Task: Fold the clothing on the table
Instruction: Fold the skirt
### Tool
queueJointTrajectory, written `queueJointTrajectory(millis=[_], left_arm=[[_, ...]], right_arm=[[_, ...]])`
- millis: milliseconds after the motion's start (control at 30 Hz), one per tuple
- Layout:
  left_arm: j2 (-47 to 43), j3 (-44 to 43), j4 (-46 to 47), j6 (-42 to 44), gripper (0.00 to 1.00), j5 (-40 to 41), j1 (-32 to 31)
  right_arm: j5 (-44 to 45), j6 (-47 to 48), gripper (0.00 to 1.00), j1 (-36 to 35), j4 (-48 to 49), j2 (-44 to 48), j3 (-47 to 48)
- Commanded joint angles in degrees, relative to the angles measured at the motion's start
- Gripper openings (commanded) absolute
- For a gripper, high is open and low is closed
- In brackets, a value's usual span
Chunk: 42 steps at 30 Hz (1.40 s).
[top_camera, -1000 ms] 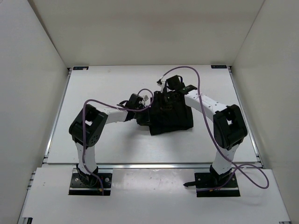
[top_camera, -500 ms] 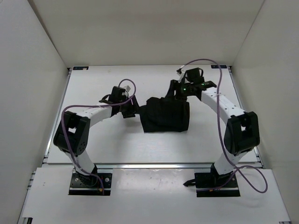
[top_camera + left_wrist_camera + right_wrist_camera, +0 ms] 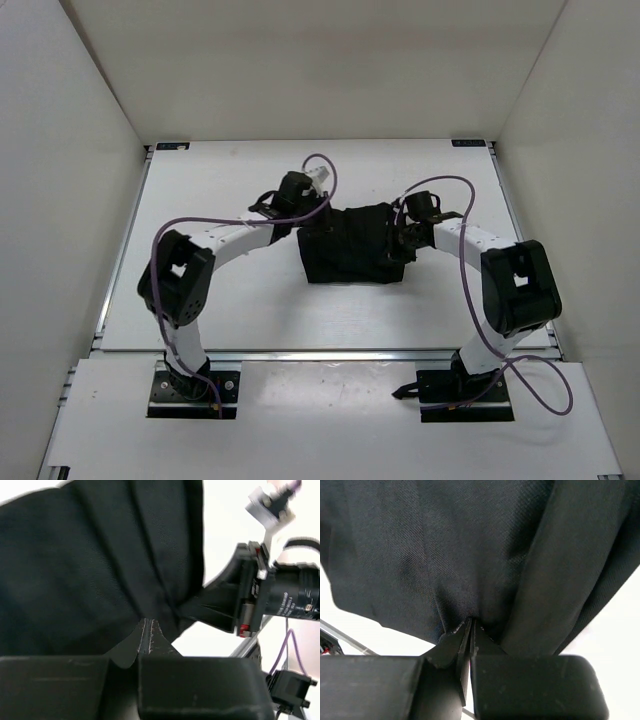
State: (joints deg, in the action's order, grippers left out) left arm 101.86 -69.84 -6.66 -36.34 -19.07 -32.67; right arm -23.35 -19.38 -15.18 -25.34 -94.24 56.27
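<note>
The clothing point(image 3: 350, 250) is a black pleated bundle lying folded in the middle of the white table point(image 3: 220, 300). My left gripper point(image 3: 304, 224) is above its left upper edge. In the left wrist view the gripper point(image 3: 148, 623) is shut, with the black fabric point(image 3: 90, 570) lying in folds below the tips. My right gripper point(image 3: 398, 246) is at the garment's right edge. Seen from the right wrist, this gripper point(image 3: 471, 623) is shut as well, resting against the clothing point(image 3: 445, 545). The right arm's wrist camera point(image 3: 295, 600) shows just beyond the fabric.
Purple cables point(image 3: 320, 170) loop above both wrists. White walls point(image 3: 70, 200) enclose the table on three sides. A metal rail point(image 3: 330, 352) runs along the near edge, with the two arm bases point(image 3: 190, 390) on its near side.
Half a second ago both grippers stood off the garment's far corners. Both have since shut, the left rising above the fabric and the right coming down onto its right edge.
</note>
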Motion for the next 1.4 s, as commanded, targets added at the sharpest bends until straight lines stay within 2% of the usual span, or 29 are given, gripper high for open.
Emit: queueJointTrajectory(millis=[0, 133, 333, 533, 567, 633, 700, 800, 833, 900, 933, 1000, 1067, 1133, 1200, 1367], left_arm=[[3.76, -3.89, 2.26, -0.75, 0.00, -1.24, -3.01], [7.20, -3.73, -0.20, -0.49, 0.00, 1.22, -4.95], [5.10, 7.25, 1.30, -1.72, 0.00, 2.98, -5.65], [4.40, 8.15, 0.33, -1.89, 0.00, 1.85, -4.16], [3.35, 7.62, -0.28, -1.55, 0.00, 2.45, -3.90], [1.94, 4.64, -2.04, -0.15, 0.11, 3.16, -2.94], [0.53, 1.04, -4.41, 0.74, 0.28, 2.29, -2.23], [-2.45, -2.56, -6.26, 1.97, 0.46, 1.50, 0.31], [-4.81, -3.19, -6.35, 2.15, 0.49, 1.93, 1.63], [-7.80, -4.15, -7.49, 4.42, 0.62, 3.07, 2.86], [-8.78, -5.47, -10.02, 5.56, 0.65, 6.12, 4.09], [-11.24, -9.06, -18.70, 9.95, 0.79, 13.66, 4.19], [-12.39, -10.74, -24.77, 13.39, 0.87, 18.95, 5.50], [-15.45, -8.14, -28.40, 16.02, 0.92, 23.19, 6.47], [-19.50, -3.84, -29.73, 17.08, 0.99, 26.18, 7.79], [-33.72, 10.06, -29.21, 17.18, 0.99, 26.90, 10.08]], right_arm=[[-1.08, 0.13, 0.00, 0.24, 5.57, -0.77, -0.02], [-1.52, 0.04, 0.00, -0.64, 7.14, -2.53, -0.11], [-3.10, -0.40, 0.00, 1.46, 8.03, -3.68, 1.12], [-4.07, 0.92, 0.00, 4.19, 5.84, -3.06, 3.93], [-5.20, 1.01, 0.03, 5.24, 5.48, -2.45, 4.37], [-8.19, 0.31, 0.15, 7.35, 6.18, -0.17, 5.25], [-12.84, -1.18, 0.39, 9.89, 7.41, 2.02, 6.12], [-15.06, -0.66, 0.63, 11.83, 5.75, 5.54, 9.81], [-14.10, 0.47, 0.67, 12.10, 5.05, 6.60, 11.48], [-10.77, 1.79, 0.69, 12.11, 2.15, 8.53, 13.85], [-7.44, 3.45, 0.69, 11.84, 0.14, 9.41, 15.35], [-0.08, 7.49, 0.71, 10.18, -5.65, 10.21, 17.46], [6.55, 11.97, 0.74, 8.85, -9.35, 10.65, 18.70], [11.74, 13.04, 0.74, 8.15, -11.83, 10.83, 17.57], [10.97, 12.79, 0.72, 9.63, -11.22, 12.75, 14.40], [4.81, 9.37, 0.71, 14.03, -7.71, 18.38, 2.20]])
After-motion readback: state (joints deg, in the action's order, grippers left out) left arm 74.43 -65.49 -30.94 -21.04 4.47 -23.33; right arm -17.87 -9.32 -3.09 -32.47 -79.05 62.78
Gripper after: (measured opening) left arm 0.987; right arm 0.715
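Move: The folded skirt lies under both hands, with its middle about 8 cm to the right of my raised, shut left hand, 2 cm back and some 11 cm down. The skirt's left edge is roughly 4 cm to that hand's left, level with it in reach. From my low right hand, the middle is about 12 cm left, 3 cm ahead and 4 cm down. The skirt's right edge is only 1 cm or so to that hand's right, level in reach and 4 cm below. Fingers still shut, I swing my left hand briefly right and bring it down some 11 cm and back about 6 cm towards the skirt's left half, while my shut right hand edges a little forward, low at the right side. Then I open both and rise steeply forward, my left hand finally sweeping about 15 cm left off the skirt, my right going right past its edge and sinking slightly, fingertips tipped outward. ##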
